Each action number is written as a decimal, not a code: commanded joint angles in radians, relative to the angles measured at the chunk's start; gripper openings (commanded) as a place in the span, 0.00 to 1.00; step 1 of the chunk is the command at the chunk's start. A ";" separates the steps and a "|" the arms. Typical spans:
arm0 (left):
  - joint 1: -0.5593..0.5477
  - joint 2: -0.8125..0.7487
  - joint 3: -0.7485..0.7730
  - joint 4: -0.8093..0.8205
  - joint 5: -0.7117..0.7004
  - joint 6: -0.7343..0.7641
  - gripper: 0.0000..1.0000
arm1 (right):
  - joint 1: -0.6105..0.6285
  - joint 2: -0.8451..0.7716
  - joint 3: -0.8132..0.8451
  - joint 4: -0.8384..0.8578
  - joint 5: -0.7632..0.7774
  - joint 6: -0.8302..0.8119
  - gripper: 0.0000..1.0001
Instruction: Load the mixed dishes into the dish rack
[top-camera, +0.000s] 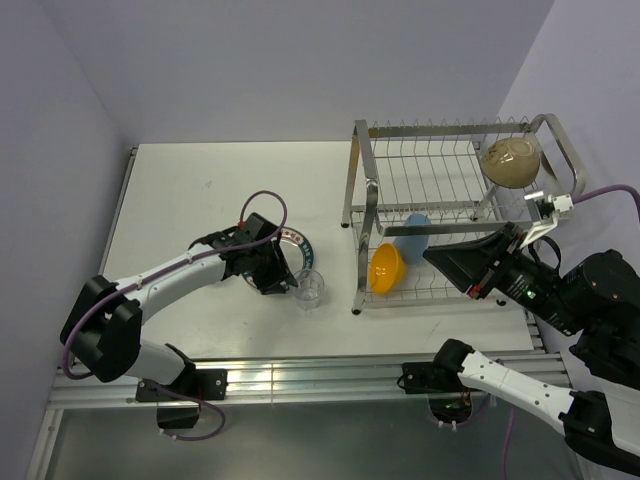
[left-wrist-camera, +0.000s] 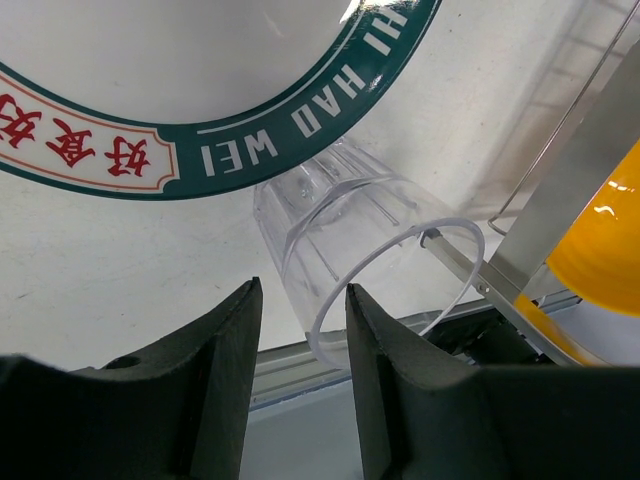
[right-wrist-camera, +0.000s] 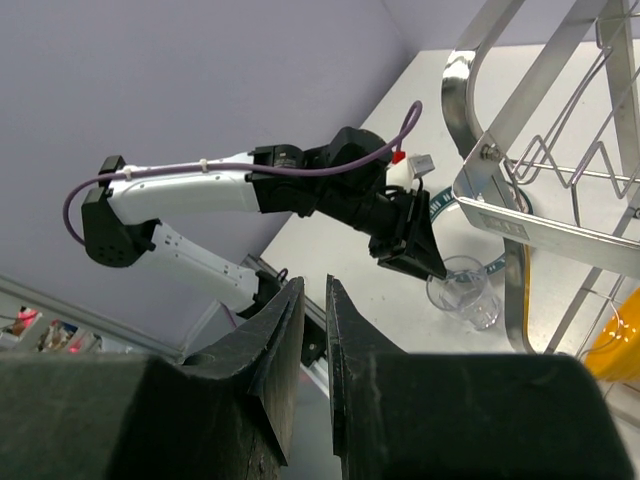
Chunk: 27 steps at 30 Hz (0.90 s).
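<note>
A clear glass stands upright on the white table just left of the dish rack. Behind it lies a white plate with a teal lettered rim. My left gripper is open at the glass. Its near rim lies between my fingertips, with a gap on the left side. In the rack's lower tier are an orange bowl and a light blue tumbler. A beige bowl sits on the upper tier. My right gripper hovers at the rack's front, its jaws a narrow slit apart and empty.
The rack's steel frame post stands close to the right of the glass, with the orange bowl behind it. The table's front edge rail runs below the glass. Purple walls close in at the left and back.
</note>
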 joint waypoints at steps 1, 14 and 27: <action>-0.005 -0.016 -0.014 0.034 -0.002 -0.015 0.45 | -0.003 0.045 0.050 -0.006 -0.040 -0.030 0.22; 0.064 -0.174 0.100 -0.036 -0.065 0.059 0.71 | 0.017 0.313 0.220 -0.023 -0.205 -0.114 0.23; 0.322 -0.200 0.326 -0.332 -0.227 0.120 0.68 | 0.363 0.643 0.291 -0.120 0.029 -0.159 0.18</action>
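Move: For my left hand the clear glass stands about 4 cm to the right and 1 cm ahead, its middle some 5 cm below my fingertips; the plate is about 11 cm ahead and 4 cm left, and the dark mug 8 cm ahead and 19 cm left. My right hand hovers high: the glass is roughly 18 cm to its left, 12 cm ahead and 41 cm lower, with the yellow bowl in the rack 17 cm ahead, 1 cm left. I back my left hand off the glass rim: its fingers spread wider, then it rises about 12 cm while going left and forward over the plate, fingertips tilting outward. Meanwhile my right hand sweeps some 17 cm left towards the glass, staying high and only dipping late, its fingers swinging counter-clockwise and down by about 20 degrees each, the gripper nearly shut. ##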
